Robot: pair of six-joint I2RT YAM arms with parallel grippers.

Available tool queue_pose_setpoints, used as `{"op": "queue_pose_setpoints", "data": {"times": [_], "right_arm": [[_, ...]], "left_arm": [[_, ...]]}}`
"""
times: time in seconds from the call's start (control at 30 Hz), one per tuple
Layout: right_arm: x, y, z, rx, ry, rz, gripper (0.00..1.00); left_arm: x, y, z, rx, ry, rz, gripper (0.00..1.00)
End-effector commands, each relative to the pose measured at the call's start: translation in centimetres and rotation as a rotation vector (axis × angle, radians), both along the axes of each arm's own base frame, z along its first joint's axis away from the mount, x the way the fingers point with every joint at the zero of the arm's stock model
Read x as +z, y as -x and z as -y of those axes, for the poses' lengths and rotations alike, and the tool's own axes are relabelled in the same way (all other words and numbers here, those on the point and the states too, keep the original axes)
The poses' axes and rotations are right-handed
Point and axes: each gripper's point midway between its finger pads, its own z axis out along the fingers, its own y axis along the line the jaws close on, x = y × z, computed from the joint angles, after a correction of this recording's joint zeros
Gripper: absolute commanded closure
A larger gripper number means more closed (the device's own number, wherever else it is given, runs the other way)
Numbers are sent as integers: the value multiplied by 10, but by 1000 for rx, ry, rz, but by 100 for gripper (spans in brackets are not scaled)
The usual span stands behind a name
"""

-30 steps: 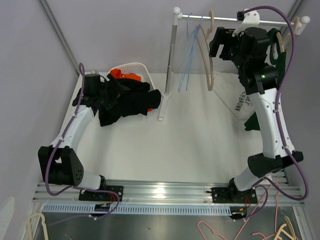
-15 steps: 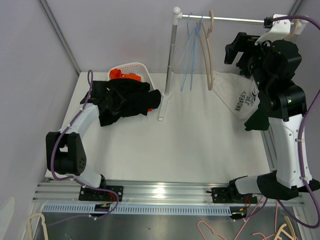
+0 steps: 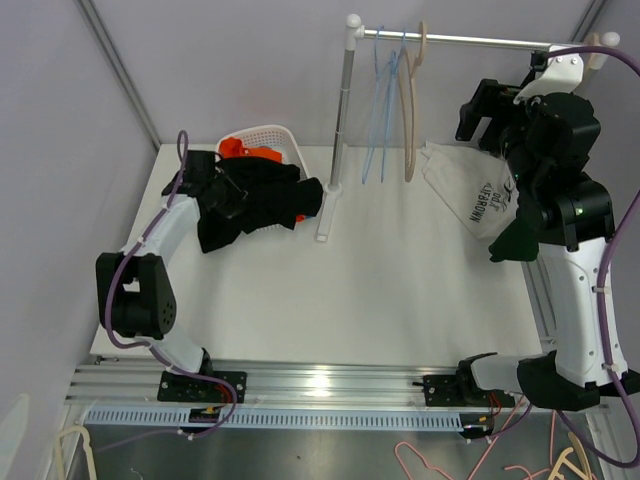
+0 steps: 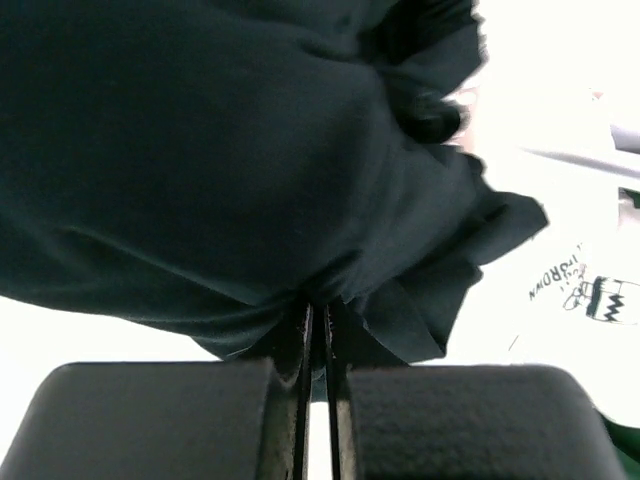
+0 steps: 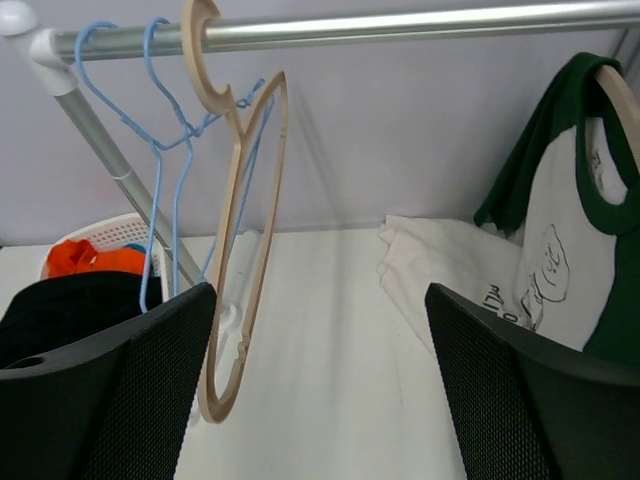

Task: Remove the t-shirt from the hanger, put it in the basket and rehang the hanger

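Observation:
An empty beige hanger (image 3: pixel 409 110) hangs on the rail (image 3: pixel 470 40); it also shows in the right wrist view (image 5: pixel 237 250). A white t-shirt (image 3: pixel 472 192) with dark print lies on the table below the rail's right part (image 5: pixel 450 270). A green-and-white t-shirt (image 5: pixel 575 230) hangs on another hanger at the far right. My right gripper (image 3: pixel 482 108) is open and empty (image 5: pixel 318 300), up near the rail between the two. My left gripper (image 3: pixel 218 188) is shut on a black t-shirt (image 3: pixel 255 200), pinching its fabric (image 4: pixel 320 310).
Two blue wire hangers (image 3: pixel 380 110) hang left of the beige one. The rack's post (image 3: pixel 338 130) stands mid-table on its foot. A white basket (image 3: pixel 262 142) with orange cloth sits at the back left, behind the black pile. The table edge runs under my right arm.
My right gripper has drawn back to the right, away from the beige hanger, which has swung left. The white t-shirt has settled on the table. My left gripper shifted slightly on the black pile.

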Motion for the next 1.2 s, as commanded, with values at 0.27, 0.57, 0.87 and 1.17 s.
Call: {"op": "queue_pose_setpoints", "data": {"times": [0.27,0.57,0.87,1.17], "right_arm": [[-26,-13,67,-222,-42,-51,9],[-25,-29,94,-275,-54,-55,9],[7,-14,124,-328,-39,-17,9],[-7,-29,161,-369,-70,-67,9]], "left_arm": [[175,-69,25,-123,-118,348,99],[80,-156,53,-167,-63,184,99],[-7,-157,59,-167,-35,17,73],[164,-72,76,-207,-174,365,1]]}}
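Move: The left hand, shut on the black t-shirt, has the white basket's middle about 10 cm ahead, 8 cm to its right and 8 cm below, with the orange t-shirt in it some 14 cm ahead, 3 cm right. From the right hand, the green t-shirt's shoulders on the rail are roughly 13 cm ahead, 20 cm right and 3 cm lower; the empty wooden hanger is 14 cm ahead, 9 cm left, the blue hangers 15 cm ahead, 14 cm left. The left hand, still gripping the black t-shirt, swings it up about 18 cm and on forward, then swiftly down at the white basket, opens wide to let go of the cloth and rises again while drawing back and a little to the right. Meanwhile the right hand, fingers staying open, travels some 15 cm to the right towards the green t-shirt at the rail's end, turning about 20 degrees clockwise and dipping about 5 cm on the way before coming back up. ##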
